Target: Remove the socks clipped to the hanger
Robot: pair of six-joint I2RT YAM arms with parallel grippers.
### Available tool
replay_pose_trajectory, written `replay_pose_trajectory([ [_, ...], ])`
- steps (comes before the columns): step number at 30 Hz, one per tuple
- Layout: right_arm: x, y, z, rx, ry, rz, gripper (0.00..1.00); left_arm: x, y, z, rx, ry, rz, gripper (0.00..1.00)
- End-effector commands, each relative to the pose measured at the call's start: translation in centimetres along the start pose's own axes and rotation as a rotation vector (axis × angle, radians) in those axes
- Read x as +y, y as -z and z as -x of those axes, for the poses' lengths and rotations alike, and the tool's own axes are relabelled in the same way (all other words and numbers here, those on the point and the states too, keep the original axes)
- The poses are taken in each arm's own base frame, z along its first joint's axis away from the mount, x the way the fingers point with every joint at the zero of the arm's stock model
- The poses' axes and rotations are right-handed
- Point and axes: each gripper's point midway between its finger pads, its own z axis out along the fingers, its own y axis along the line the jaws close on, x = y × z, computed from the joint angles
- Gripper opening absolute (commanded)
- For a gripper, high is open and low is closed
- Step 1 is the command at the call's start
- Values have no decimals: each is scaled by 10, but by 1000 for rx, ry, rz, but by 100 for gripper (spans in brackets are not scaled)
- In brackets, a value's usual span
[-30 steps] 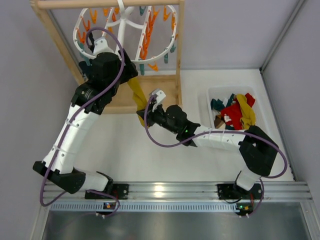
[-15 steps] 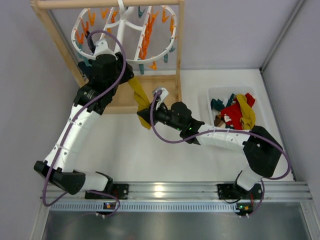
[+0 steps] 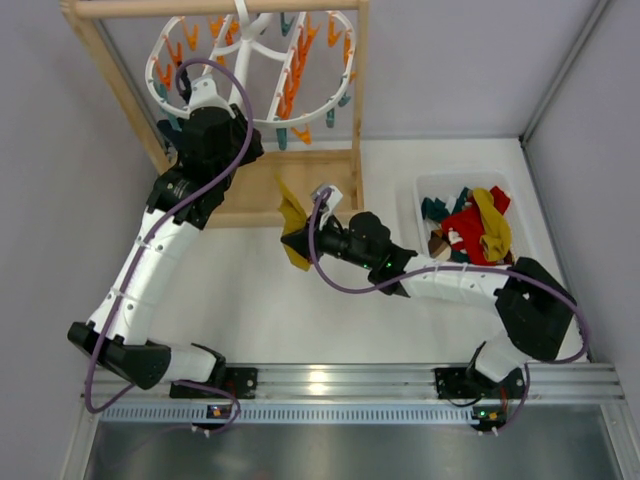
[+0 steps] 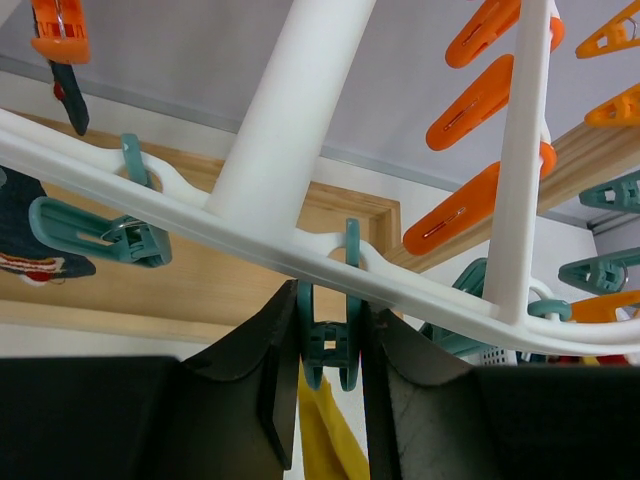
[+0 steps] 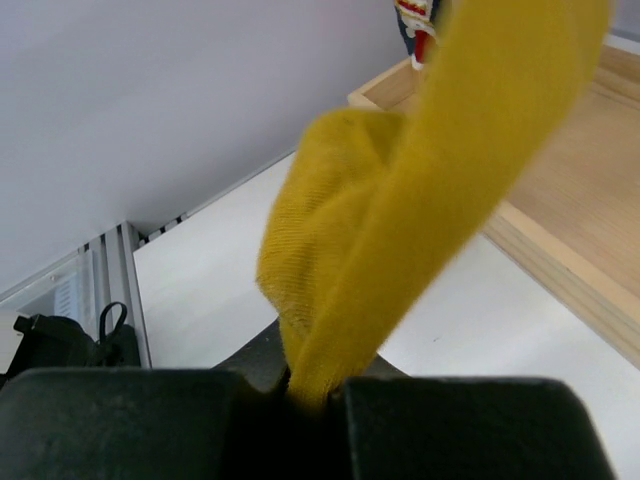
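The white ring hanger (image 3: 262, 48) hangs from the wooden frame, with orange and teal clips along its rim (image 4: 150, 190). My left gripper (image 4: 330, 335) reaches up under the rim and is shut on a teal clip (image 4: 331, 345), pinching it from both sides. A mustard yellow sock (image 3: 291, 215) hangs away from the hanger, its top end loose. Its fabric (image 4: 325, 430) shows just below the pinched clip. My right gripper (image 3: 303, 240) is shut on that sock's lower part (image 5: 400, 200). A dark navy sock (image 4: 25, 225) with a patterned cuff hangs at the left.
The wooden frame's base (image 3: 300, 172) lies just behind the right gripper, and its upright post (image 3: 360, 90) is close by. A white bin (image 3: 424, 188) at the right holds red, yellow and dark socks. Grey walls close in on the left and right.
My left jaws have closed onto the teal clip. The yellow sock's top has come free of the hanger, and my right gripper has carried it right and nearer.
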Motion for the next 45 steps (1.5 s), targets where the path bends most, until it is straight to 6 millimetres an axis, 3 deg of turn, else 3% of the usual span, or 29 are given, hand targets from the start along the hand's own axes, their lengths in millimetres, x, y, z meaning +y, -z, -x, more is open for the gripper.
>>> replay_pose_trajectory([
  [1, 10, 21, 38, -91, 5, 9, 0, -16, 4, 24, -65, 28, -64, 7],
  [4, -15, 45, 31, -37, -38, -123, 0, -19, 5, 19, -45, 34, -90, 12],
  [5, -40, 59, 17, 28, -68, -228, 0, -21, 5, 16, -36, 31, -101, 15],
  [7, -59, 83, 19, 50, -126, -315, 0, -23, 4, 10, -12, 25, -121, 21],
  [8, -85, 100, 19, 69, -147, -399, 0, -28, 5, 5, 9, 22, -146, 23],
  [10, -112, 134, 7, 155, -177, -533, 0, -30, 2, -1, 29, 20, -162, 27],
  [11, -138, 154, 11, 155, -192, -631, 0, -35, 3, -4, 43, 22, -185, 28],
  [13, -159, 187, 11, 202, -203, -732, 0, -38, 0, -8, 60, 22, -199, 29],
  [14, -184, 211, 19, 180, -221, -829, 0, -41, -2, -11, 72, 21, -210, 30],
  [16, -205, 245, 27, 178, -231, -937, 0, -49, -6, -15, 97, 12, -243, 32],
  [17, -228, 274, 35, 152, -248, -1040, 0, -51, -7, -16, 103, 10, -252, 32],
  [20, -265, 322, 46, 119, -285, -1204, 0, -56, -8, -19, 120, 3, -279, 33],
  [23, -298, 337, 48, 131, -332, -1267, 0, -62, -7, -20, 132, 2, -308, 35],
  [26, -328, 329, 33, 221, -370, -1292, 7, -74, -5, -19, 150, 10, -363, 36],
  [28, -347, 323, 23, 270, -390, -1301, 17, -85, -1, -16, 159, 14, -412, 36],
  [29, -351, 322, 17, 293, -404, -1301, 30, -88, -3, -18, 171, 13, -423, 37],
  [32, -358, 315, 8, 316, -426, -1284, 42, -105, -4, -22, 200, 2, -491, 38],
  [33, -357, 315, 8, 315, -431, -1284, 54, -110, -2, -19, 199, -3, -514, 38],
  [34, -355, 316, 11, 309, -428, -1285, 56, -113, -2, -20, 205, -5, -527, 38],
  [37, -340, 314, 23, 277, -398, -1258, 81, -113, -5, -25, 216, -8, -525, 40],
  [40, -311, 288, 47, 223, -309, -1145, 98, -115, -4, -26, 225, -5, -540, 46],
  [43, -262, 235, 66, 132, -242, -903, 99, -118, 3, -24, 223, -8, -556, 55],
  [45, -242, 223, 70, 94, -257, -815, 99, -115, 8, -22, 210, -13, -547, 60],
])
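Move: The white bin's middle lies about 52 cm to the right of the right hand, 13 cm farther out and 20 cm lower, with an earlier yellow sock 57 cm right of the hand and 16 cm ahead. The left hand has a teal clip between its fingers on the hanger's front rim; the next teal clip sits some 6 cm to its right, level, and the patterned dark sock hangs about 15 cm left, 2 cm ahead and 10 cm lower. The yellow sock, already free of the hanger, is swung by the right hand rightward over 40 cm and forward some 17 cm, turning clockwise and dipping to the bin's left part; the fingers open wide and let go, then the hand lifts back leftward. Meanwhile the left hand first pulls its clip and rim right, then opens off the clip, ending 11 cm right and turned 30 degrees clockwise. ##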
